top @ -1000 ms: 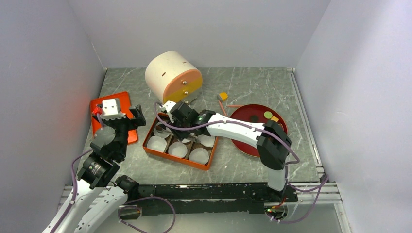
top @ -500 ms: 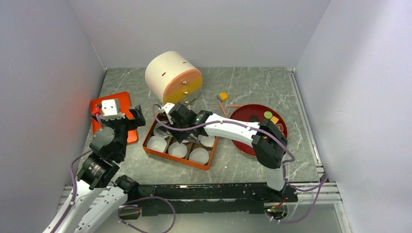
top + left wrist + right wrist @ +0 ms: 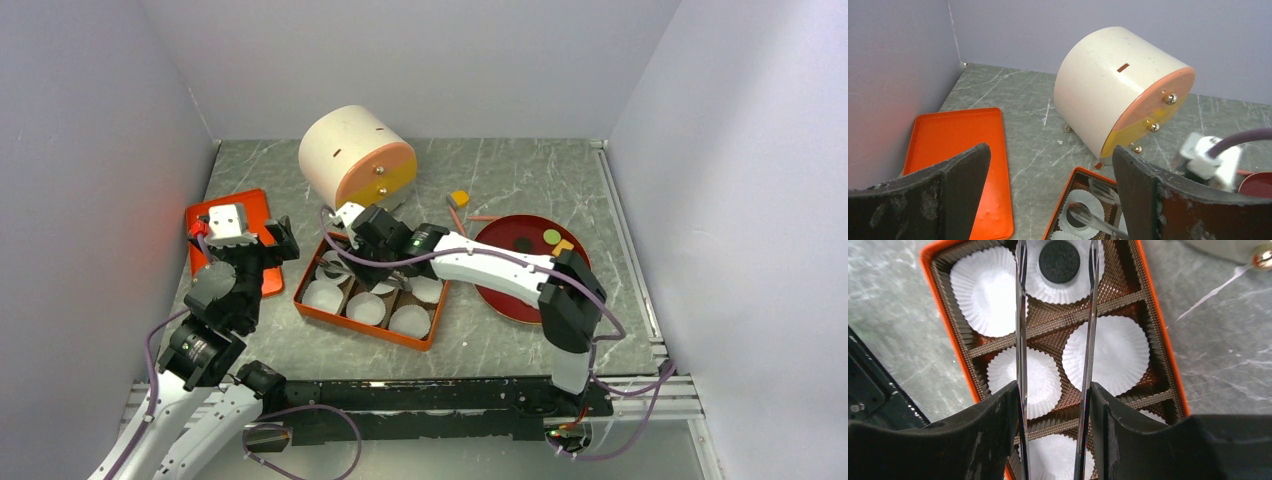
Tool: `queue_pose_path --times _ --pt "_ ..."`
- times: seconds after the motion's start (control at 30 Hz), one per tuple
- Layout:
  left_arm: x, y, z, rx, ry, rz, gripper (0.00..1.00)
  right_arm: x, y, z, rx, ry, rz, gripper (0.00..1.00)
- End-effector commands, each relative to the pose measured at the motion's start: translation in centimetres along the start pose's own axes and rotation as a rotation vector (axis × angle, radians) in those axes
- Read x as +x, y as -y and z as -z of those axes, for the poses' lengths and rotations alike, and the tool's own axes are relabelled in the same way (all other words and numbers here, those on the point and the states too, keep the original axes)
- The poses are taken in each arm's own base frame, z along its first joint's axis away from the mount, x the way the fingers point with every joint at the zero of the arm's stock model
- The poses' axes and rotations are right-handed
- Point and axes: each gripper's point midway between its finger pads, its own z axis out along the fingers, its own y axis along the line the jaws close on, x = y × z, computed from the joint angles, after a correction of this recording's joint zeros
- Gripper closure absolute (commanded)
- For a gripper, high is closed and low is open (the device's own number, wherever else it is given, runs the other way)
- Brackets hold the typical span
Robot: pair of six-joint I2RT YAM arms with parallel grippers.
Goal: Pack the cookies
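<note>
A black cookie (image 3: 1059, 261) lies flat in a white paper cup in the far-left compartment of the orange box (image 3: 943, 325). My right gripper (image 3: 1054, 390) hangs over the box, part open, holding metal tongs (image 3: 1021, 340). The tongs' two arms stand apart on either side of the cookie and hold nothing. From above, that gripper (image 3: 362, 238) is at the box's (image 3: 300, 290) far end. More cookies, black (image 3: 523, 243), green (image 3: 551, 237) and orange (image 3: 565, 246), lie on the red plate (image 3: 505, 290). My left gripper (image 3: 1050, 155) is open and empty, left of the box.
A white drum with an orange-yellow face (image 3: 355, 158) stands behind the box. An orange lid (image 3: 958, 145) lies flat at the left wall. One orange piece (image 3: 459, 198) sits on the table behind the plate. The other box compartments hold empty paper cups (image 3: 1105, 355).
The right gripper's fingers have widened and the tongs' arms have spread. The black cookie now lies free in its cup. The left arm has not moved.
</note>
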Motion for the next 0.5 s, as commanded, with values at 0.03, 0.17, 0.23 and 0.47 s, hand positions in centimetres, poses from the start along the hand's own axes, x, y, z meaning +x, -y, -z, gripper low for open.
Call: queue_pose_path --times 0.03,0.17,0.23,0.47 --pt "-0.5 0.3 0.0 0.015 0.018 0.024 0.04 -5.1 -0.3 6.0 0.001 0.184 -0.024 0.46" --pt "-0.5 0.4 0.0 0.02 0.018 0.025 0.04 -5.2 0.3 8.1 0.028 0.214 -0.048 0.48" --pt "-0.6 0.4 0.0 0.021 0.019 0.027 0.03 -4.7 0.9 8.9 0.06 0.21 -0.06 0.49" --pt "-0.5 0.4 0.0 0.024 0.016 0.027 0.04 -2.1 3.5 11.3 0.173 0.178 -0.119 0.51"
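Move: The red plate, where the tongs go next, lies some 36 cm to the right of the right hand, about 4 cm farther out and 12 cm below. The black cookie, already loose in the box's far-left cup, is about 8 cm left of this hand, 4 cm ahead and 12 cm down. The far middle cup lies 2 cm right and 2 cm ahead. From the left hand, the plate is roughly 51 cm right, 4 cm ahead and 31 cm down. Raise the right gripper quickly, some 9 cm, carrying the tongs up and away from the black cookie. Well into the climb, start swinging right across the box, about 5 cm. Tilt the wrist roughly 10 degrees so its left side and fingertips come up, turning slightly clockwise, and keep your hold on the tongs. ##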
